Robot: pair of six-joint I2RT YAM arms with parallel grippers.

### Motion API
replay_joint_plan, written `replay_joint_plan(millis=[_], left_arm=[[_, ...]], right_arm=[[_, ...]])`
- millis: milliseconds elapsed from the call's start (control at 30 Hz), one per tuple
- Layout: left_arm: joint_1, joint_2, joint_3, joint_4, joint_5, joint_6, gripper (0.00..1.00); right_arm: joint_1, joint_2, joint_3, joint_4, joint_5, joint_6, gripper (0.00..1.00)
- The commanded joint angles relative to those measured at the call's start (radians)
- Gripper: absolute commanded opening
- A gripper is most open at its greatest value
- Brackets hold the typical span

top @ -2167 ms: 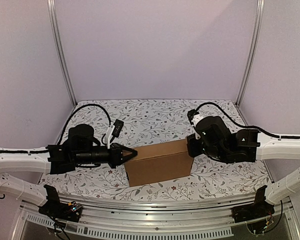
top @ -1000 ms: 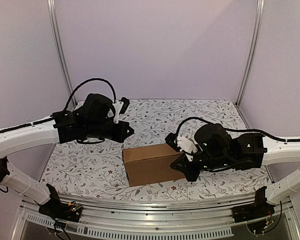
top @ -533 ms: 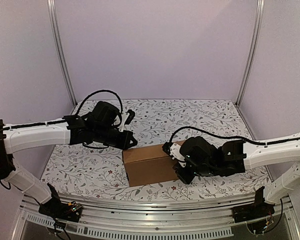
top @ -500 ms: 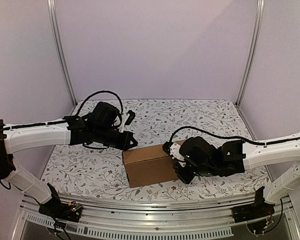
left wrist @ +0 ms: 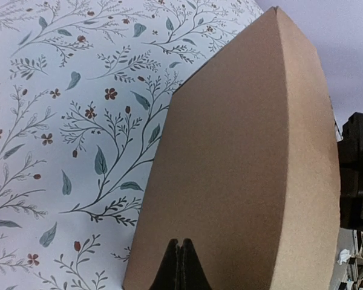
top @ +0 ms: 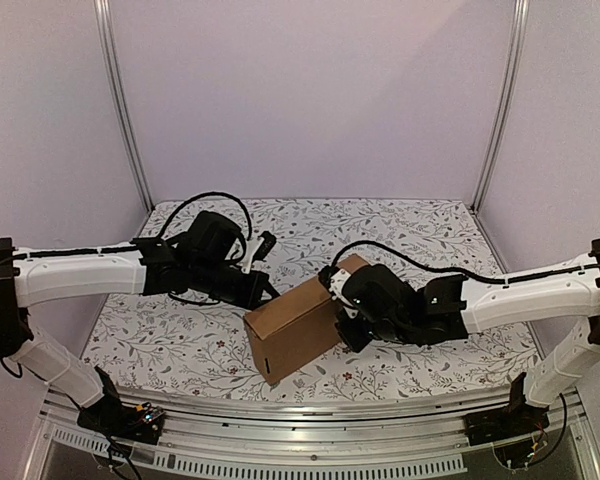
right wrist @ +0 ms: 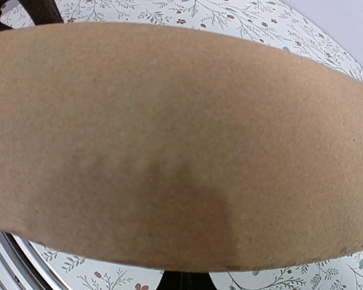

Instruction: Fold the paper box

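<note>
The paper box [top: 292, 328] is a closed, plain brown carton lying askew on the flowered table, its right end swung toward the back. My left gripper [top: 268, 289] is shut and empty, its tip at the box's back left edge. In the left wrist view the shut fingertips [left wrist: 179, 243] rest against the box's broad brown face [left wrist: 248, 169]. My right gripper [top: 342, 332] is shut and pressed against the box's right side. In the right wrist view the box [right wrist: 181, 145] fills the picture, and only the dark base of the fingers [right wrist: 184, 279] shows under its lower edge.
The flowered tablecloth [top: 410, 235] covers the table. Pale walls with metal posts [top: 122, 110] close in the left, right and back. A metal rail [top: 300, 415] runs along the near edge, with both arm bases at its ends.
The box has turned, its right end swinging toward the back. The right gripper moved left and back along with it. The left gripper dropped down to the box's back left edge.
</note>
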Motion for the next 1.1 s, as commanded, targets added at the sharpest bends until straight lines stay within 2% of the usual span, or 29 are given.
replay_joint_plan(millis=[0, 700, 867, 1067], left_arm=[[-0.007, 0.012, -0.016, 0.026, 0.016, -0.018, 0.00], [0.034, -0.073, -0.053, -0.084, -0.241, -0.086, 0.00], [0.040, -0.120, -0.061, -0.085, -0.236, -0.070, 0.00], [0.041, -0.117, -0.062, -0.032, -0.134, -0.055, 0.00]], right_arm=[[-0.012, 0.058, 0.074, 0.063, 0.011, 0.021, 0.00], [-0.087, 0.334, 0.347, 0.153, -0.129, 0.047, 0.00], [-0.137, 0.303, 0.299, 0.158, -0.165, 0.071, 0.00], [-0.187, 0.273, 0.174, 0.237, -0.266, 0.158, 0.00]])
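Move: The paper box stands on its long narrow side, slanting from near-left to far-right. Its middle lies about 6 cm left of my right fingertips, level ahead, 3 cm lower; from my left fingertips it is about 6 cm right, 3 cm back and 5 cm lower. Its far-right end is about 9 cm ahead and 5 cm right of my right hand; its near-left end is some 12 cm back and 5 cm left of my left hand. With shut fingers already against the near face, my right hand drives the box around, going about 8 cm left and 7 cm forward, then backs off some 2 cm to the right, still edging forward and sinking slightly, and comes clear. On the far face, my left hand gives way about 5 cm left and 2 cm forward, fingers shut, turning slightly counter-clockwise. ##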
